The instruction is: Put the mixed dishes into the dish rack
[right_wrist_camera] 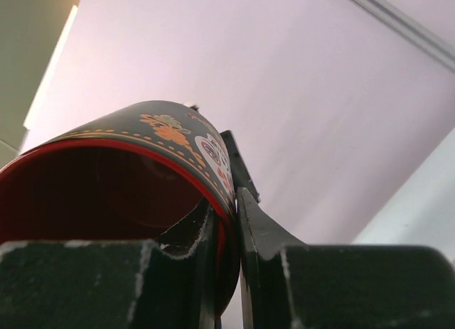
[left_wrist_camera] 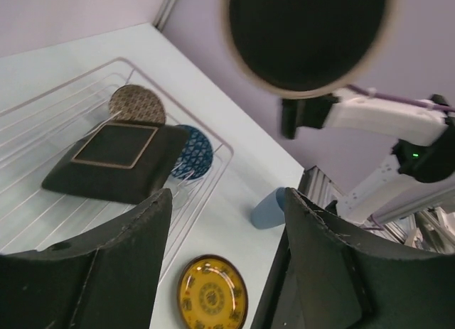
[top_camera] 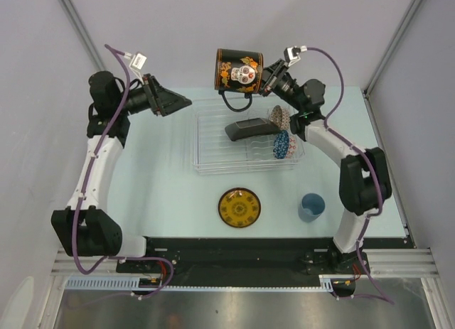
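My right gripper [top_camera: 267, 77] [right_wrist_camera: 226, 201] is shut on the rim of the red-inside dark cup [top_camera: 239, 69] [right_wrist_camera: 142, 169] and holds it tipped on its side, high above the far edge of the dish rack [top_camera: 212, 143] [left_wrist_camera: 43, 119]. In the rack lie the black square plate [top_camera: 250, 127] [left_wrist_camera: 117, 162], the beige patterned bowl [top_camera: 279, 116] [left_wrist_camera: 136, 104] and the blue patterned bowl [top_camera: 284, 144] [left_wrist_camera: 193, 150]. The yellow-brown saucer [top_camera: 239, 207] [left_wrist_camera: 212, 298] and light blue cup [top_camera: 311, 207] [left_wrist_camera: 269, 209] rest on the table. My left gripper [top_camera: 182, 101] [left_wrist_camera: 227, 201] hangs open and empty left of the rack.
The cup's dark underside [left_wrist_camera: 309, 30] fills the top of the left wrist view. Grey walls enclose the table on three sides, and the black base rail [top_camera: 234, 252] runs along the near edge.
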### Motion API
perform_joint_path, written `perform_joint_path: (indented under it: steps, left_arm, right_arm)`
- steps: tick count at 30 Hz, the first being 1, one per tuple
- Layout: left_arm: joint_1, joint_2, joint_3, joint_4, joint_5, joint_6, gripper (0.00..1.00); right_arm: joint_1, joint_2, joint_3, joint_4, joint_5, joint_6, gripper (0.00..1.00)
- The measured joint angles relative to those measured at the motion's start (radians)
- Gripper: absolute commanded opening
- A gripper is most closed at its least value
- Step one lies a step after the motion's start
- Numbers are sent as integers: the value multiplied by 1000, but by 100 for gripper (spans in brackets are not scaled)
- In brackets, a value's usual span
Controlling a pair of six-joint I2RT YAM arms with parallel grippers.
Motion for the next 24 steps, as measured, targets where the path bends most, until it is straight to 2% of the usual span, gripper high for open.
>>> perform_joint_path:
  steps: [4,10,24]
  left_arm:
    - [-70,-2,0,74,-7,-54,67]
    - [-164,-2,-15,132,-46,-63,67]
    - [-229,40,-22,125,-103,-26,68]
  right_arm:
    - [20,108,-2,109,51,148,0]
    - [55,156,-1,193,123,267,0]
    - [111,194,35,278,144,306,0]
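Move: My right hand holds the red mug on its side by the rim, its base facing my open left hand. From my left hand the mug's handle is about 16 cm to the right and 2 cm ahead, roughly level; the mug's middle is some 17 cm right, 6 cm ahead and 7 cm up. From my right hand, the left gripper is about 24 cm left, 6 cm back and 5 cm lower; the black dish in the rack lies 35 cm below, 4 cm ahead and 3 cm right. I bring my left hand about 7.5 cm to the right towards the mug's base and hanging handle, quickly at first and then creeping, fingers open and turning slightly clockwise. My right hand keeps its pinch on the rim and carries the mug about 4.5 cm left to meet it, dipping forward and coming back on the way, while its wrist rolls some 15 degrees so that its fingertips and the mug's base tip upward. ##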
